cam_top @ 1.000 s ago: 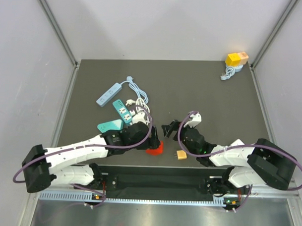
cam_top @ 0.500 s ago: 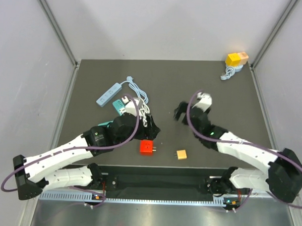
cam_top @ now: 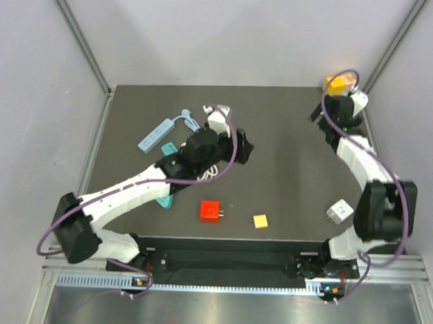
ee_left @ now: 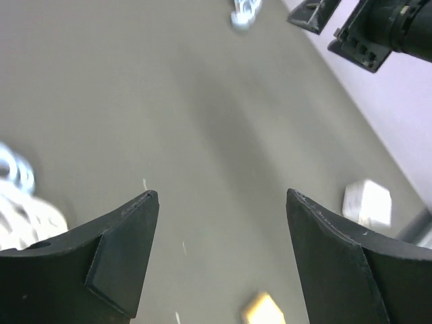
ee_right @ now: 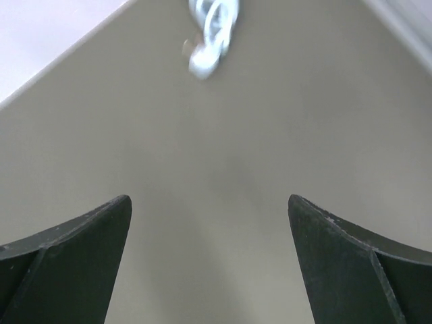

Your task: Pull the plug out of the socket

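Observation:
The yellow-orange socket block point(cam_top: 336, 84) stands in the far right corner, partly covered by my right arm. Its plug is hidden in the top view; only a blurred white coiled cable point(ee_right: 212, 30) shows, ahead of my right gripper point(ee_right: 208, 199) and apart from it. That gripper point(cam_top: 319, 116) hovers just in front of the socket, open and empty. My left gripper point(cam_top: 240, 148) is over the middle of the table, open with nothing between its fingers point(ee_left: 121, 243). From the left wrist, the cable coil point(ee_left: 244, 12) and the right gripper point(ee_left: 364, 30) lie far ahead.
A red adapter cube point(cam_top: 211, 210), a small yellow piece point(cam_top: 261, 221) and a white cube point(cam_top: 339, 211) lie near the front edge. A light blue power strip point(cam_top: 155, 133), a teal strip end point(cam_top: 167, 200) and tangled white cable point(cam_top: 205, 172) sit around my left arm.
The right arm swung from the front middle out to the far right corner by the socket. The left arm reached up to the table's middle, leaving the red cube behind. Both stayed open.

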Tool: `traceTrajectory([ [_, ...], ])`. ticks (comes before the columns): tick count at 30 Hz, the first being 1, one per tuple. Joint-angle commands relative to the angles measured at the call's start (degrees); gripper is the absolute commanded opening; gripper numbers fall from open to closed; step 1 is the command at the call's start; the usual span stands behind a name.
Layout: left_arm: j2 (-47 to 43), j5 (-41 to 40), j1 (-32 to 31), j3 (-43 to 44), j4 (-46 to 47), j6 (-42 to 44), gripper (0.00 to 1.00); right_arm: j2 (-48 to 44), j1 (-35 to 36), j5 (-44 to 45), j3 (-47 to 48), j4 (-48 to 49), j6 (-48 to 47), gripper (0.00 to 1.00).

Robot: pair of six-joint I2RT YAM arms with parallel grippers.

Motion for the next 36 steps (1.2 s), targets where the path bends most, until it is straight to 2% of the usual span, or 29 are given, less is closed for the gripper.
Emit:
traceTrajectory([
  [1, 7.29, 8.84, 7.17, 4.98, 15.40, 4.62, 0.80, 10.64, -4.55, -1.77, 14.34, -1.90, -1.83, 0.98],
  [6, 19.52, 13.80, 12.82, 9.99, 24.64, 8.21, 0.84, 28.75, -8.60, 0.95, 31.94, -5.24, -4.28, 0.99],
  [8, 24.45, 17.75, 13.79, 10.89, 26.66, 9.62, 0.84, 36.55, -9.30, 0.86, 42.31, -8.74, -4.99, 1.00],
  [10, 27.00, 19.33, 13.79, 6.87, 33.58, 11.30, 0.84, 40.97, -10.26, -0.79, 51.25, -12.34, -4.64, 1.00],
  [12, 28.15, 21.44, 13.88, 2.73, 39.47, 11.73, 0.84, 45.20, -11.32, -2.99, 56.12, -13.07, -3.94, 1.00],
  [15, 29.56, 22.24, 13.88, 0.35, 42.21, 12.44, 0.84, 49.68, -11.23, -2.65, 60.96, -12.54, -4.29, 1.00],
  [19, 31.84, 22.68, 13.88, -0.81, 44.33, 12.79, 0.83, 54.17, -10.97, -4.23, 64.93, -13.68, -3.32, 0.98],
  [31, 32.90, 25.14, 13.88, -0.19, 45.04, 12.53, 0.80, 59.53, -10.00, -1.69, 64.32, -12.19, -4.99, 0.91],
  [34, 32.29, 24.88, 13.88, -0.63, 45.12, 13.06, 0.80, 60.68, -10.00, -1.15, 64.75, -12.10, -5.70, 0.85],
  [36, 32.11, 24.44, 13.88, -0.81, 45.04, 13.32, 0.80, 61.21, -10.09, -1.24, 65.55, -12.19, -5.70, 0.72],
])
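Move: The cord's plug lies about 21 cm ahead of the right hand, 8 cm to its right and 14 cm below. Its coiled cord starts 3 cm beyond and 3 cm right of it. The round socket sits some 7 cm beyond and 7 cm right of it, carrying the yellow plug (about 9 cm beyond, 4 cm right) and the orange plug (10 cm beyond, 10 cm right). From the left hand the cord's plug is roughly 36 cm ahead, 33 cm right and 23 cm below. Reach the right gripper forward about 20 cm and rightward towards the cord's plug, then sink some 10 cm beside the socket, tipping the fingers slightly down and starting to close them around that plug. Meanwhile swing the open left gripper forward, then lower it over the bare middle of the table, turning slightly clockwise, and hold there. ##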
